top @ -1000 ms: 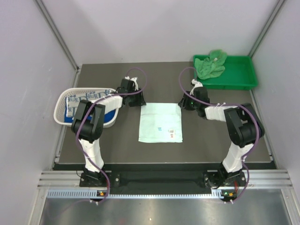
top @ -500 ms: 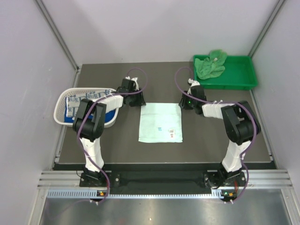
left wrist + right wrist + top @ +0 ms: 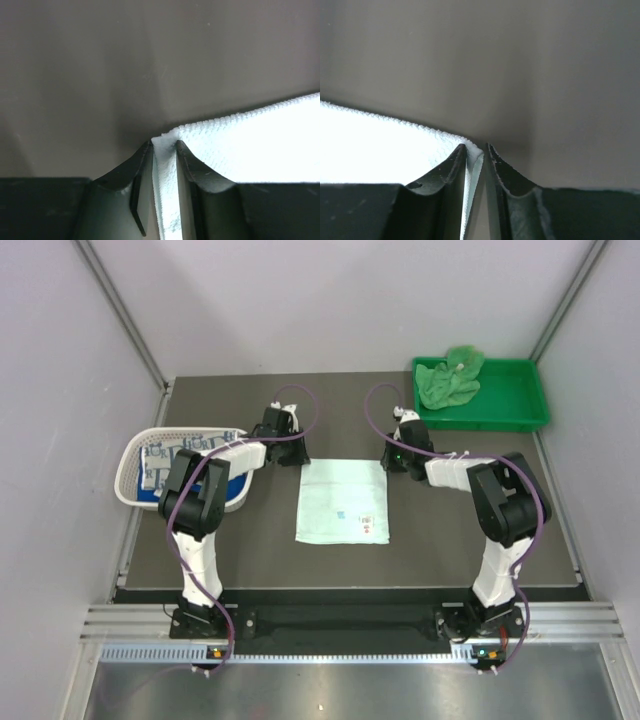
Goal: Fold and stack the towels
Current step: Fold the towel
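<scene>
A pale mint-white towel (image 3: 342, 502) lies flat in the middle of the dark table. At its far left corner sits my left gripper (image 3: 294, 455). In the left wrist view that corner of the towel (image 3: 250, 145) fills the gap of the left gripper (image 3: 164, 145), not yet pinched by the closing fingers. My right gripper (image 3: 394, 458) is at the far right corner. The right wrist view has the towel (image 3: 380, 145) corner inside the right gripper (image 3: 476, 147), against one finger, with a thin gap to the other.
A green tray (image 3: 520, 405) at the back right holds a crumpled bright green towel (image 3: 448, 378). At the left stands a white lattice basket (image 3: 135, 455) with a patterned towel (image 3: 170, 452) and a royal blue towel (image 3: 235, 488). Grey walls close in the table.
Both grippers have narrowed over the towel's far corners. The right arm's wrist has shifted slightly left and back toward its corner. The towel lies as before.
</scene>
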Controlling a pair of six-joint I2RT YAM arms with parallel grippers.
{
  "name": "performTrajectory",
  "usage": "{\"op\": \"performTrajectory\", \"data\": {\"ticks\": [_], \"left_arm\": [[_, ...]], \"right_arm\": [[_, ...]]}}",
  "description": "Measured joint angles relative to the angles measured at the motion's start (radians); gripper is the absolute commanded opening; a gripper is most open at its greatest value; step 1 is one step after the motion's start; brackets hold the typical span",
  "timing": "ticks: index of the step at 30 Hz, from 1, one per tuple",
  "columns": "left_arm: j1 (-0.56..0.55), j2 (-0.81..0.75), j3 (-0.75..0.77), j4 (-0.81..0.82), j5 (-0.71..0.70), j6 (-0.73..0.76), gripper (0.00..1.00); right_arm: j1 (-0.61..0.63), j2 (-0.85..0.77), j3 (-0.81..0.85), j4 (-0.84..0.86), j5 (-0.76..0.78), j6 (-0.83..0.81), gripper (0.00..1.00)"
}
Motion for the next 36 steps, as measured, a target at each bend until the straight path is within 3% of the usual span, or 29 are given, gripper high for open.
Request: {"op": "performTrajectory", "data": {"ticks": [10,16,24,36], "left_arm": [[-0.001,0.003,0.003,-0.005,-0.026,0.011,0.17],[-0.001,0.016,0.018,-0.004,-0.020,0.011,0.00],[-0.001,0.021,0.018,0.021,-0.021,-0.003,0.00],[-0.001,0.037,0.020,0.232,-0.068,-0.042,0.00]], "right_arm": [[0.000,0.009,0.006,0.002,0.000,-0.005,0.08],[0.000,0.012,0.014,-0.006,0.000,-0.008,0.04],[0.000,0.020,0.034,-0.018,0.000,-0.018,0.01],[-0.032,0.004,0.048,0.052,0.013,-0.026,0.00]]}}
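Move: The white towel's far left corner lies right between the left fingertips, its far right corner between the right ones, both at fingertip height. The towel's middle is about 10 cm back and 9 cm right of the left hand. The white basket's middle is some 26 cm left of the left hand and 2 cm back; the green bin is 17 cm ahead and 22 cm right of the right hand. Both hands pinch shut on the towel's far corners, then pull forward, left 5 cm, right 3, lifting 2.5. ##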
